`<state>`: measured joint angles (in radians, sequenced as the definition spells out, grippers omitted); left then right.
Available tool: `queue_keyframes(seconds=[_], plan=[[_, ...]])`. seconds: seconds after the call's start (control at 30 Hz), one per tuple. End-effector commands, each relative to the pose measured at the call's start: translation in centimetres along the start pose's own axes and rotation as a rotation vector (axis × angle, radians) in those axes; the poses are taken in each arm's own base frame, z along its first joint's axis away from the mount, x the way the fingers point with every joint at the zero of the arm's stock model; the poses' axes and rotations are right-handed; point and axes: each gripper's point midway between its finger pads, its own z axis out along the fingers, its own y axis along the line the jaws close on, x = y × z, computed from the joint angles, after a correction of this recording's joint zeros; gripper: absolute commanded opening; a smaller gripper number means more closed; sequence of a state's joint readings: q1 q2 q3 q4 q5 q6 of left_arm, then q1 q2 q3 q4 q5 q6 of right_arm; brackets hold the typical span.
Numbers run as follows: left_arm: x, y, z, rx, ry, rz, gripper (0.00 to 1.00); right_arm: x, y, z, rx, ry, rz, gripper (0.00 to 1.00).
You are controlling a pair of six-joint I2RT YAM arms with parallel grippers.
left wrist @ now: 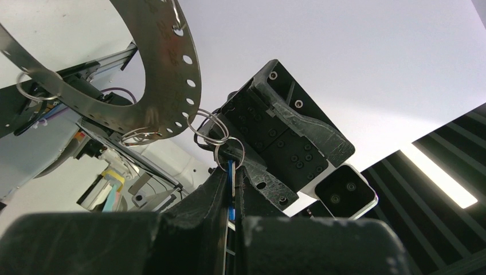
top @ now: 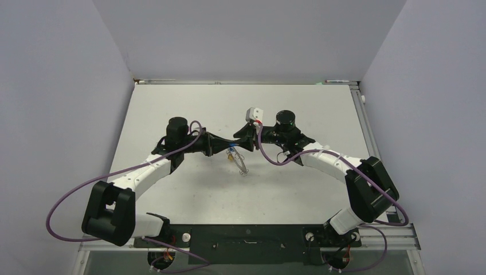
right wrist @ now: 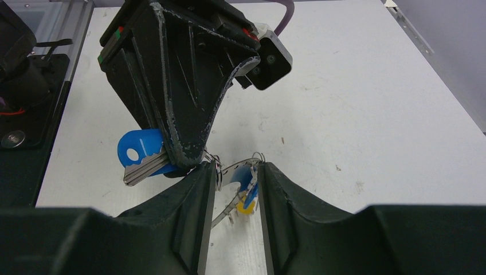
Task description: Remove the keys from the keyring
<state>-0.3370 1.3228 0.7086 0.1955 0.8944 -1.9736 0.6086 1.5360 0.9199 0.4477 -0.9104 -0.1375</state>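
Observation:
The keyring is a thin, flat, perforated silver band (left wrist: pixel 172 74) carrying small split rings (left wrist: pixel 209 129). It hangs between the two grippers above the table (top: pixel 242 165). My left gripper (left wrist: pixel 232 172) is shut on a key with a blue tag (right wrist: pixel 140 154); the tag shows as a blue sliver between its fingers. My right gripper (right wrist: pixel 236 169) is open, and its jaws stand by the small split rings at the key. A blue tag (right wrist: pixel 240 174) and a yellow tag (right wrist: pixel 245 207) dangle below them. The grippers meet tip to tip at mid-table, left (top: pixel 226 148) and right (top: pixel 239 143).
The white table (top: pixel 189 114) has grey walls at the back and both sides. A black base rail (top: pixel 246 235) runs along the near edge. The right wrist's white camera (top: pixel 253 113) sticks up above the grippers.

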Motion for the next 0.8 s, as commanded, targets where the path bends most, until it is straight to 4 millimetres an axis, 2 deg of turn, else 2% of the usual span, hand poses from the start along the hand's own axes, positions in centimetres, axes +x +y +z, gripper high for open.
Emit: queue_keyframes(seconds=[0.0,0.23,0.33,0.43,0.5,0.63,0.77], plan=[[1.6,-1.4,-0.3,0.043,0.043,0.089,0.0,-1.9,0.0,0.8,-0.043,-0.052,-0.054,0.29],[1.6,-1.3,-0.3,0.041,0.045,0.09,0.0,-0.6,0.5,0.7,-0.07,-0.013,-0.064,0.27],[1.5,-1.3,-0.2,0.039,0.045,0.087,0.0,-0.6,0.5,0.7,-0.069,-0.014,-0.072,0.21],[1.4,-1.3,-0.3,0.039,0.041,0.085,0.0,-0.6,0.6,0.7,-0.07,-0.012,-0.071,0.06],[1.2,-1.4,-0.3,0.042,0.035,0.083,0.0,-0.6,0.6,0.6,-0.065,-0.01,-0.071,0.05],[0.3,-1.6,-0.8,0.051,0.007,0.074,0.0,-1.6,0.4,-0.1,-0.015,-0.032,-0.09,0.05],[-0.8,-0.7,-0.9,0.037,-0.027,0.054,0.0,-3.4,0.5,-1.2,0.048,-0.099,-0.136,0.05]])
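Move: The small split ring on the blue key is nearly between the open right fingertips, roughly 1 cm back, 1 cm left and 1 cm below that hand's point. From the right hand, the held blue key sits about 3 cm back and 2 cm left; the big keyring hangs some 7 cm lower and 2 cm back, with the yellow key about 8 cm lower, 1 cm back and 3 cm left. The split ring is roughly 2 cm right and 1 cm ahead of the left hand, at its height. The right hand sinks about 1 cm and eases some half a centimetre back to bring its tips around the small split ring, then closes from about a third open to nearly shut, pinching the ring just beside the left fingertips. The left hand keeps the blue key pinched and stays still until the right fingers have closed, then draws about 1 cm forward and to the left, away from the right hand, with the wrist barely turning. ##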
